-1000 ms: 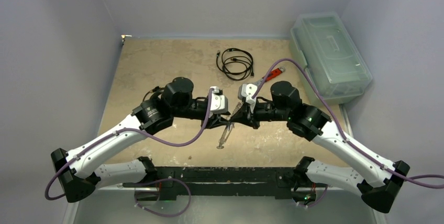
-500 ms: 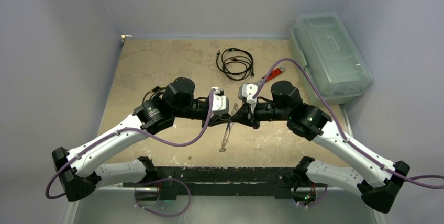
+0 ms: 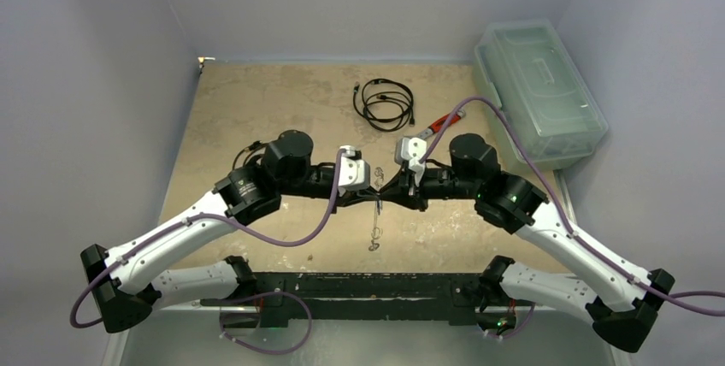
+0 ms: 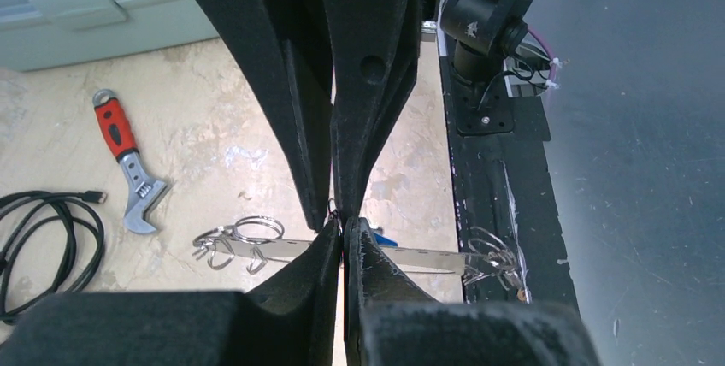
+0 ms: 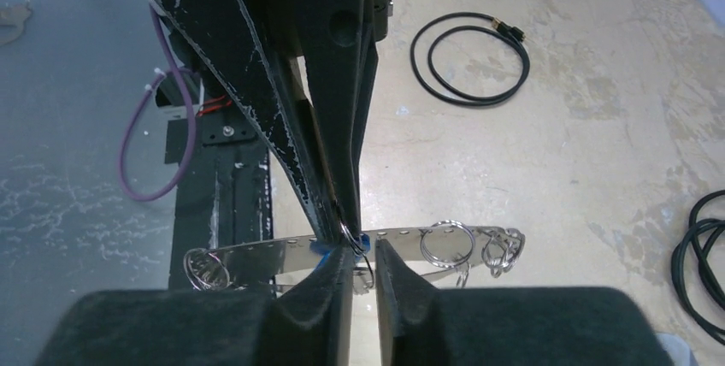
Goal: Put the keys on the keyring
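My two grippers meet tip to tip over the middle of the table. The left gripper [image 3: 373, 192] [image 4: 344, 231] is shut, its tips pinched on a thin wire loop of the keyring [image 3: 374, 227]. The keyring is a flat silvery band [image 4: 427, 256] [image 5: 274, 251] with small holes and little rings at both ends; it hangs just under the tips. A key with a blue head [image 4: 385, 239] [image 5: 362, 239] sits right at the pinch. The right gripper [image 3: 383, 193] [image 5: 365, 255] stands a narrow gap open, with the wire loop in that gap against one finger.
A red-handled wrench [image 3: 446, 118] [image 4: 120, 139] lies behind the right arm. A coiled black cable [image 3: 385, 103] [image 5: 470, 58] lies further back. A clear plastic box [image 3: 539, 92] stands at the right wall. The black base rail [image 3: 359, 285] runs along the near edge.
The left jaws have closed. The right jaws have parted slightly. The hanging keyring has swung from slanting left to pointing straight at the near edge.
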You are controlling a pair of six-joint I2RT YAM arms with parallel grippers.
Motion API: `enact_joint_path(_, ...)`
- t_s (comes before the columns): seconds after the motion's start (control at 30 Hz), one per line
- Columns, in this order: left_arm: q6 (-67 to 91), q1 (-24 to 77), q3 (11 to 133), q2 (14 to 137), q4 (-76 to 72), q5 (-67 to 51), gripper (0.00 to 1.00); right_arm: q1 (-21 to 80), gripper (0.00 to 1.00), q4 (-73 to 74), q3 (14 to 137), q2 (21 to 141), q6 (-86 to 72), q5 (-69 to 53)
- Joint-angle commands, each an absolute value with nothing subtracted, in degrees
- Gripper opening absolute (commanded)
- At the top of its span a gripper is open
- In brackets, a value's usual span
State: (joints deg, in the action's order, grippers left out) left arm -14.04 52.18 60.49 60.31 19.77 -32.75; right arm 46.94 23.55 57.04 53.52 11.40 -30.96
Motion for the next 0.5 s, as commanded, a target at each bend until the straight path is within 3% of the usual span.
enact_joint_path(0.0,-12.49,52.21,59.67,57.56,15.51,-32.98,0.00,47.00,0.25,20.76,58.19,50.08,10.12,-31.46)
enact_joint_path(0.13,-11.16,52.21,58.16,55.21,11.99,-33.49,0.00,47.02,0.47,19.96,57.65,48.14,8.94,-30.96)
enact_joint_path(0.47,-8.72,52.26,53.65,52.36,3.75,-35.68,0.00,47.02,0.53,16.11,53.37,43.81,5.83,-26.36)
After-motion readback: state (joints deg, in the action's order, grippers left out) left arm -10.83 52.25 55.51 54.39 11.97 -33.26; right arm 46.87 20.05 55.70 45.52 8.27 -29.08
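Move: The small ring with the keys sits at my left fingertips, still gripped there. My right fingers meet it from the other side, already just slackening, so the ring lies about 1 cm to the left of my right hand point. From the left hand, the keys dangle some 3 cm below, the hanging metal plate is centred about 5 cm below and 1 cm back, and the wrench lies 26 cm ahead, 15 cm right, roughly 28 cm down. I spread my right fingers to about half open, letting go of the ring, and lift that hand about 4 cm while backing it off to the right, its fingertips tipping up a little. My left hand keeps its pinch and rises some 2 cm, easing slightly back towards my base as its fingertips tip up too. ##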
